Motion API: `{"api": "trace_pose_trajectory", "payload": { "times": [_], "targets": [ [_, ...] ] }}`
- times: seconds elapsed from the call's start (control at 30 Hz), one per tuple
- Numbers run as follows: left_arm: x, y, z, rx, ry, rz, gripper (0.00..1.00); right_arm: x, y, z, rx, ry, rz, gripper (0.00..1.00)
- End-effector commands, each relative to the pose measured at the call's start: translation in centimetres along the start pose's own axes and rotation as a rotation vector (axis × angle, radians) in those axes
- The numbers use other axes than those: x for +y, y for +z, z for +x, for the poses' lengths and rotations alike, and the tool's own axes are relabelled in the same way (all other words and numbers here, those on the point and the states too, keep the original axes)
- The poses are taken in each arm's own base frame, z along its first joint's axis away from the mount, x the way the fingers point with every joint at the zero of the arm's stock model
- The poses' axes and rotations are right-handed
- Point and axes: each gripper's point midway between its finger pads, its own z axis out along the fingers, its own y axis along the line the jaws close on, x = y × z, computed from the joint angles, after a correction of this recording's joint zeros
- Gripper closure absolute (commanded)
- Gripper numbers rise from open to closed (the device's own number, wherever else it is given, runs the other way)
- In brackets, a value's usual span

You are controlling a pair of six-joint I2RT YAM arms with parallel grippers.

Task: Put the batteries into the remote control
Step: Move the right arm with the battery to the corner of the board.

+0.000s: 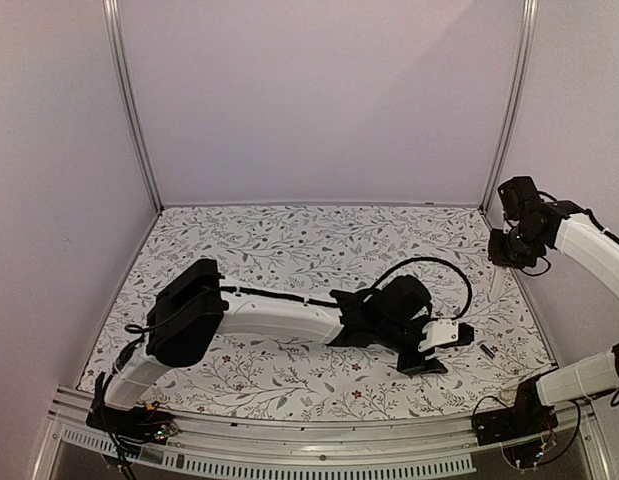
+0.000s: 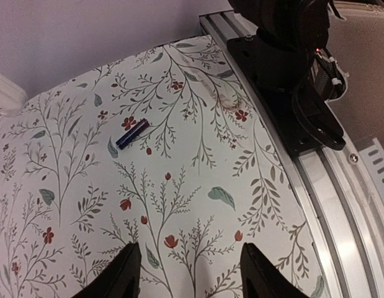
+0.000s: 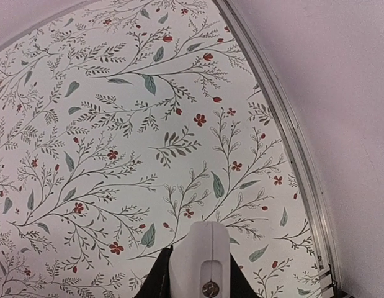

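Observation:
One small dark battery (image 2: 132, 133) with a reddish end lies on the floral table cover; it also shows in the top view (image 1: 486, 350). My left gripper (image 2: 190, 249) is open and empty, hovering low over the cover, with the battery ahead and to its left. In the top view it (image 1: 429, 362) is stretched out to the right front. My right gripper (image 3: 198, 276) is shut on the end of the white remote control (image 3: 199, 248), whose screw faces the camera. It is raised at the far right (image 1: 511, 248). The second battery is out of view.
The right arm's black base (image 2: 285, 56) and the aluminium front rail (image 2: 340, 186) lie just right of the left gripper. A metal frame edge (image 3: 285, 124) and the pale side wall border the cover on the right.

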Motion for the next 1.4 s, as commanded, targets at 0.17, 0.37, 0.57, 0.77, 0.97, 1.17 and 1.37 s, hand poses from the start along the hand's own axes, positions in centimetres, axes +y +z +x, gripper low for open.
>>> {"api": "trace_pose_trajectory", "payload": {
  "times": [0.17,0.37,0.57,0.77,0.97,1.17,1.37],
  "targets": [
    [-1.2,1.8,2.9,0.055,-0.041,0.044,0.44,-3.3,4.6,5.3,0.234,-0.177,0.241,1.0],
    [-0.8,1.6,3.5,0.06,-0.049,0.017,0.44,-2.3,5.7,7.4,0.281,-0.148,0.199,1.0],
    [-0.6,1.2,3.1,0.046,-0.044,0.008,0.44,-2.1,7.3,9.7,0.33,-0.131,0.213,1.0],
    [-0.4,1.0,3.7,0.056,-0.051,-0.001,0.45,-1.0,8.1,11.6,0.381,-0.147,0.189,1.0],
    [0.3,0.7,4.4,0.057,-0.062,-0.022,0.45,1.4,7.2,12.8,0.407,-0.113,0.067,1.0],
    [0.9,0.6,4.5,0.056,-0.063,-0.034,0.45,2.9,6.2,13.8,0.427,-0.084,-0.005,1.0],
    [1.4,0.4,5.3,0.043,-0.061,-0.049,0.45,6.8,5.7,14.6,0.462,-0.043,-0.18,1.0]
  ]
}}
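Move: The loose battery lies on the table about 16 cm back and 4 cm to the left of the right hand, some 18 cm below it. The right hand already grips the remote control, its middle some 5 cm back from the fingers and 3 cm below them. From the empty left hand the battery lies roughly 13 cm to the right, 5 cm ahead and 8 cm down; the remote is about 16 cm ahead, 17 cm right and 7 cm higher. Lower the right gripper about 11 cm with the remote held fast, drawing back some 4 cm and tilting the fingers down about 20 degrees; then, staying low, sweep left so the remote's free end comes against the battery. Meanwhile sink the part-open left gripper towards the table, drifting slightly left. ##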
